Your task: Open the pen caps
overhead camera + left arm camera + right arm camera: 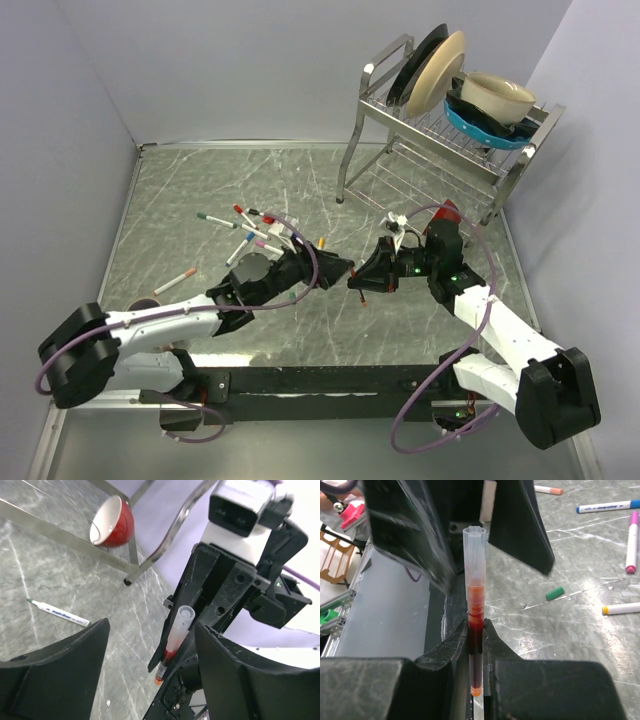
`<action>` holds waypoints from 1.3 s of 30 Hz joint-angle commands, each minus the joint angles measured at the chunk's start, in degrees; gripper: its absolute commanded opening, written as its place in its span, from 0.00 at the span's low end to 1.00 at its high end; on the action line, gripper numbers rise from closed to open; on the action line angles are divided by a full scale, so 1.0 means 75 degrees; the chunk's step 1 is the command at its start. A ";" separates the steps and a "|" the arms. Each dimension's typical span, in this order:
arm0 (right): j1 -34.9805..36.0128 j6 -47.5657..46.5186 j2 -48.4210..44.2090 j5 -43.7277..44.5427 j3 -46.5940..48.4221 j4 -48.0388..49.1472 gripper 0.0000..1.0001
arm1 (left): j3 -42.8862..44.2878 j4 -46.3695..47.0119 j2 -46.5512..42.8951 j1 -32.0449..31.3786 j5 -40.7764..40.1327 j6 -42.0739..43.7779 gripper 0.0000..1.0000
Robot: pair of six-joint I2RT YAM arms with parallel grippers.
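My right gripper (476,630) is shut on a thin pen (475,570) held upright. Its pale hollow barrel end sticks up, it is red where the fingers pinch it, and a small orange end (476,691) shows below. From above, this gripper (364,281) meets my left gripper (338,268) mid-table. In the left wrist view the left gripper (152,630) is open, with the pen (176,635) ahead between its fingertips, untouched. More pens with coloured pen caps (250,225) lie in a loose group at back left. A loose green cap (554,593) lies on the table.
A metal dish rack (445,130) with plates and bowls stands at the back right. A red bowl (114,521) lies on its lower shelf. Single pens lie apart: one with an orange cap (175,282) at left, one green-tipped (57,612). Walls close in left, back and right.
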 commanded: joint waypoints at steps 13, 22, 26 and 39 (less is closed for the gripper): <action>-0.0047 0.0276 0.0318 -0.0415 0.0308 0.0419 0.00 | 0.0804 0.0996 0.0768 0.0024 0.0916 0.0242 0.01; 0.0105 0.0302 0.0763 -0.0708 0.0331 0.0291 0.00 | 0.0453 0.0903 -0.0847 0.0515 -0.1240 0.0769 0.01; 0.0258 -0.0064 0.0764 -0.0614 0.0437 -0.0167 0.00 | 0.0453 0.0505 -0.1551 0.1276 -0.1499 0.0816 0.01; 0.0235 -0.3156 0.0200 0.5196 0.1584 -0.3412 0.00 | -0.0226 -0.5072 -0.2501 0.1863 -0.1863 -0.1548 0.01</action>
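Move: The clear cap of the red pen stands about 3 cm to the right of the left gripper, roughly level and straight ahead of its open fingers. The right gripper already pinches the barrel, with the cap some 3 cm forward and 4 cm up from it, 1 cm to its left. On the table about 20 cm below the left gripper, the yellow pen lies 10 cm forward and 7 cm left; the loose green cap lies 14 cm left and 2 cm back. Bring the left gripper about 3 cm right until its open fingers straddle the clear cap, shut them on it, then pull left, up and forward away from the right gripper and carry the cap some 15 cm left, sinking at the end. Keep the right gripper pinching the barrel, braced against the pull, then swing it about 5 cm forward, turning clockwise. ##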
